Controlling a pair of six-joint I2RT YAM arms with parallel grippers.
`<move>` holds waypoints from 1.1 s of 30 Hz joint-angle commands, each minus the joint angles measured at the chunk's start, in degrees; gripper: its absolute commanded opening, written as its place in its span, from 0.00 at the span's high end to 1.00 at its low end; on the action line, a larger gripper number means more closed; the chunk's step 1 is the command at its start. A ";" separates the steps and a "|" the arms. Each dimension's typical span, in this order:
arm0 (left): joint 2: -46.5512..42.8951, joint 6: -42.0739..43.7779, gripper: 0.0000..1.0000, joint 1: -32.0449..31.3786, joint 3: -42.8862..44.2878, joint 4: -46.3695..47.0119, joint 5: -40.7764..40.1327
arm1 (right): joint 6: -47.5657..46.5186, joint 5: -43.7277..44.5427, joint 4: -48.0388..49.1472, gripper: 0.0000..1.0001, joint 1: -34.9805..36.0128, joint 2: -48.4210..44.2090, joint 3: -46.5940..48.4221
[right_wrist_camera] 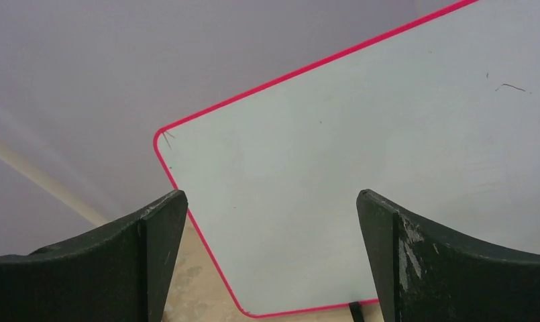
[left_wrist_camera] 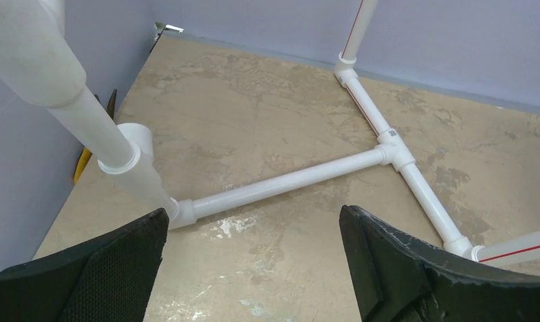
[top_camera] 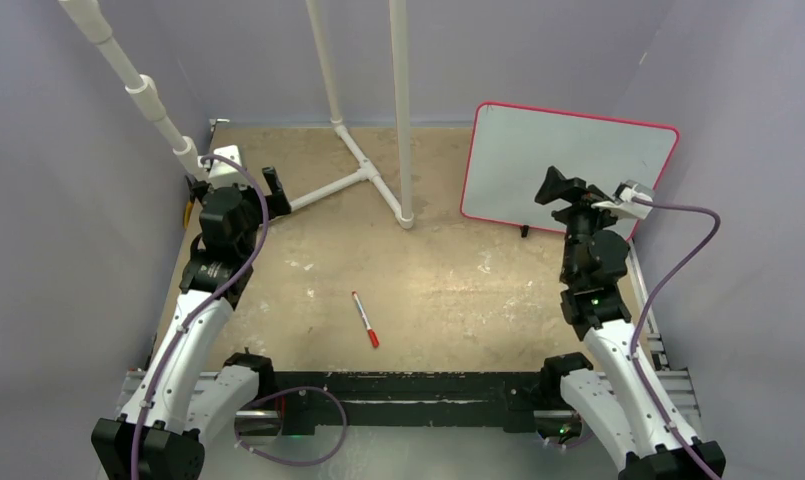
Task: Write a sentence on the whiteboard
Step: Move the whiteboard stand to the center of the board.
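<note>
The whiteboard stands upright at the back right, white with a red-pink frame and small black feet; the right wrist view shows its bare face. No sentence shows on it, only a faint stray mark. A marker with a red cap lies flat on the table near the middle front. My right gripper hovers just in front of the board, open and empty. My left gripper is at the far left, open and empty, above bare table.
A white pipe frame lies on the table at the back, with uprights rising from it and a slanted pipe at the left. Purple walls close in the table on three sides. A yellow object lies by the left wall.
</note>
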 commanded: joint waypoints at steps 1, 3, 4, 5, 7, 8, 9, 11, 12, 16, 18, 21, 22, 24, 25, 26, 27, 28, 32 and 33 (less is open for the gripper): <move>0.38 -1.85 0.02 0.38 2.65 -0.27 -1.25 | 0.25 -1.85 -2.05 0.01 -0.02 0.27 2.55; 0.77 -2.28 0.02 0.38 2.87 -0.83 -1.66 | 0.93 -2.96 -2.39 0.01 -0.07 0.77 1.94; 0.83 -2.47 0.02 0.38 2.93 -0.94 -1.91 | 1.74 -4.34 -2.66 0.01 -0.03 1.36 1.45; 0.81 -2.51 0.02 0.38 2.86 -0.91 -2.11 | 2.58 -5.93 -2.74 0.01 -0.04 1.82 0.84; 0.84 -2.53 0.02 0.38 2.66 -0.81 -2.07 | 3.80 -9.31 -1.83 0.01 -0.03 2.98 -0.72; 0.80 -2.48 0.01 0.38 2.64 -0.71 -1.82 | 4.37 -10.84 -1.37 0.01 -0.04 3.63 -1.66; 0.85 -2.44 0.01 0.38 2.50 -0.65 -1.64 | 5.27 -12.19 -0.97 0.01 -0.02 4.58 -2.70; 0.89 -2.45 0.02 0.38 2.28 -0.61 -1.05 | 7.07 -14.46 0.14 0.01 -0.02 6.74 -4.79; 0.97 -2.43 0.02 0.38 2.05 -0.58 -0.63 | 8.00 -15.17 0.67 0.02 -0.02 8.22 -5.76; 1.54 -2.43 0.02 0.38 1.72 -0.37 2.16 | 12.09 -14.76 -0.83 0.08 -0.07 15.20 -7.15; 1.95 -2.43 0.02 0.38 1.55 -0.22 3.29 | 13.26 -16.79 -0.97 0.10 -0.03 19.06 -7.05; 2.57 -2.43 0.03 0.38 1.38 -0.01 4.71 | 12.73 -17.86 -0.06 0.16 -0.04 25.37 -5.99; 3.07 -2.50 0.03 0.37 1.45 -0.07 5.15 | 12.50 -17.77 0.26 0.18 -0.11 27.12 -5.59; 3.81 -2.43 0.03 0.29 1.64 -0.53 6.04 | 12.17 -16.10 0.83 0.22 -0.30 30.49 -4.74; 4.09 -2.53 0.03 0.29 1.75 -0.52 6.45 | 12.28 -14.84 0.73 0.23 -0.49 31.92 -4.29; 4.32 -2.60 0.03 0.29 1.78 -0.45 6.87 | 12.40 -13.75 0.73 0.24 -0.73 32.94 -3.92; 4.47 -2.68 0.04 0.29 1.76 -0.43 7.25 | 12.62 -12.77 0.87 0.24 -0.99 33.78 -3.68; 4.58 -2.69 0.04 0.29 1.76 -0.36 7.68 | 12.75 -12.07 1.01 0.24 -1.18 34.28 -3.51; 4.91 -2.70 0.04 0.29 1.87 -0.45 8.61 | 12.78 -10.03 0.98 0.25 -1.85 36.14 -2.28; 4.98 -2.72 0.04 0.29 1.99 -0.58 8.57 | 12.87 -10.39 0.95 0.26 -2.22 36.99 -1.82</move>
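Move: Some 8 cm ahead of the right hand, barely 1 cm to its left and about 31 cm below, the black whiteboard stand pokes out under the board. The whiteboard's middle is about 14 cm ahead, 3 cm right and 21 cm lower; the near corner of the white pipe frame lies 27 cm to the left, 8 cm ahead, at table level. From the left hand, the stand is roughly 53 cm right, 6 cm ahead and 26 cm down. Dropping steeply towards the stand at the board's lower edge, the right hand sinks about 26 cm with a small reach forward, swings left and then eases back right near the bottom. Its fingers tip down some 40 degrees and narrow by about a quarter, still empty. The empty left hand drifts slightly down and right, fingers kept open. ##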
